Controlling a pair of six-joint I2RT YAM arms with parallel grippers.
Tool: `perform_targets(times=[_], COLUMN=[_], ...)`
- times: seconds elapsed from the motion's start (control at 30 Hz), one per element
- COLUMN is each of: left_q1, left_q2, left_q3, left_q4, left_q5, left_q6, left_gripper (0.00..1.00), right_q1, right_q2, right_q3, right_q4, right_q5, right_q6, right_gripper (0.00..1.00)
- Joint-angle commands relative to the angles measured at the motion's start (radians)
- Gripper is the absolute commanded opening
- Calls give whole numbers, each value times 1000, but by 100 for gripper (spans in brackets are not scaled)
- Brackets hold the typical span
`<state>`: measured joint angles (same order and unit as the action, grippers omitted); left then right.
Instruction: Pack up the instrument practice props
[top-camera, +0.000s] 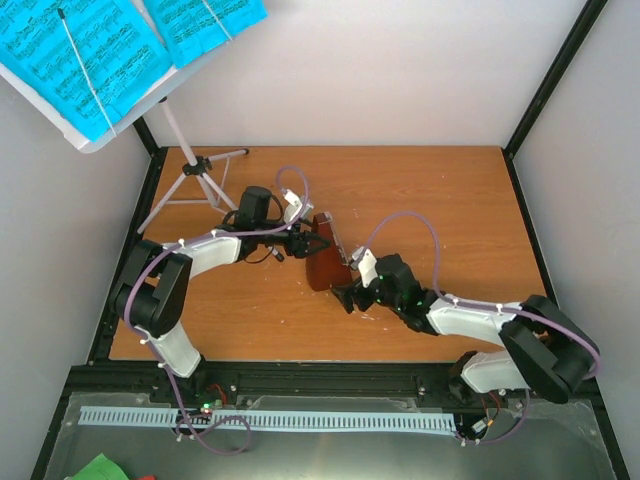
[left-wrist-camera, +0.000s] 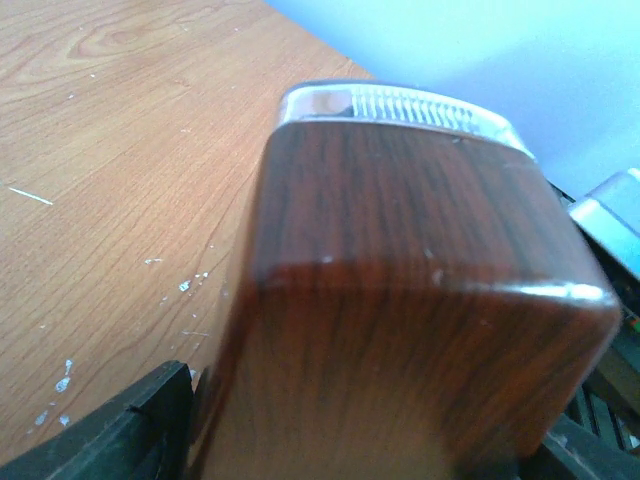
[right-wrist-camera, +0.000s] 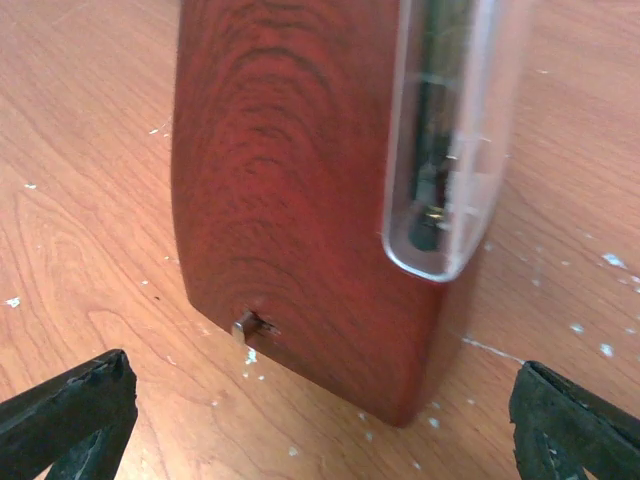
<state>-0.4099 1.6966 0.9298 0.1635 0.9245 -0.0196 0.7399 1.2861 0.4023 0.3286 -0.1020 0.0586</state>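
Note:
The brown metronome (top-camera: 322, 265) stands mid-table, its clear cover (right-wrist-camera: 440, 150) on one face. My left gripper (top-camera: 305, 243) reaches it from the left, and in the left wrist view the wooden body (left-wrist-camera: 400, 300) fills the whole gap between the fingers of that gripper (left-wrist-camera: 370, 440), which is shut on it. From the right, my right gripper (top-camera: 345, 295) faces the metronome's base (right-wrist-camera: 290, 180); its jaws (right-wrist-camera: 320, 440) stand wide open, both fingertips apart from the wood. The music stand's tripod (top-camera: 195, 175) is at the back left, with blue sheet-music pages (top-camera: 80, 55) on its desk (top-camera: 110, 135).
White walls and black frame rails (top-camera: 555, 80) close in the wooden table (top-camera: 440, 190). A light-blue slotted strip (top-camera: 270, 420) runs along the near edge below the arm bases. Something green (top-camera: 100, 468) lies at the bottom left.

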Motion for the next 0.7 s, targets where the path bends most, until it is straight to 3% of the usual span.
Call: perform_targets(times=[0.0, 0.23, 0.43, 0.67], left_q1=[6, 6, 7, 6], left_q2=[7, 12, 11, 9], left_q3=[55, 55, 55, 53], left_q4=[-15, -15, -22, -24], left_q5=[69, 66, 59, 65], left_q6=[-2, -2, 5, 10], left_gripper=[50, 49, 49, 49], right_q1=[22, 45, 56, 56], right_q2=[71, 219, 246, 251], right_q3=[53, 125, 143, 147], right_q4=[22, 37, 29, 17], right_q5=[-28, -21, 14, 45], right_q6=[-17, 3, 7, 11], right_gripper=[100, 100, 99, 75])
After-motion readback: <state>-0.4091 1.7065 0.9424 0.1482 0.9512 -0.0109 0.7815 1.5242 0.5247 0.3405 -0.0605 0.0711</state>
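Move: The metronome's middle is about 7 cm ahead of the right hand, 3 cm to its left and 4 cm higher, with its lower end nearest that hand's open fingers. The music stand's nearest foot is some 15 cm ahead of the right hand, 16 cm to its left and 7 cm below. The left hand already grips the metronome, whose middle is about 1 cm back, 1 cm to the right and 2 cm below. The right hand sinks and travels to its left, edging a little forward, about 5 cm in all, bringing its wide-open fingers around the metronome's lower end, one tip beside the small peg low on the side. It then all but stops and the fingers start to close, by about a fifth, while the left hand keeps its grip and holds the metronome still. ##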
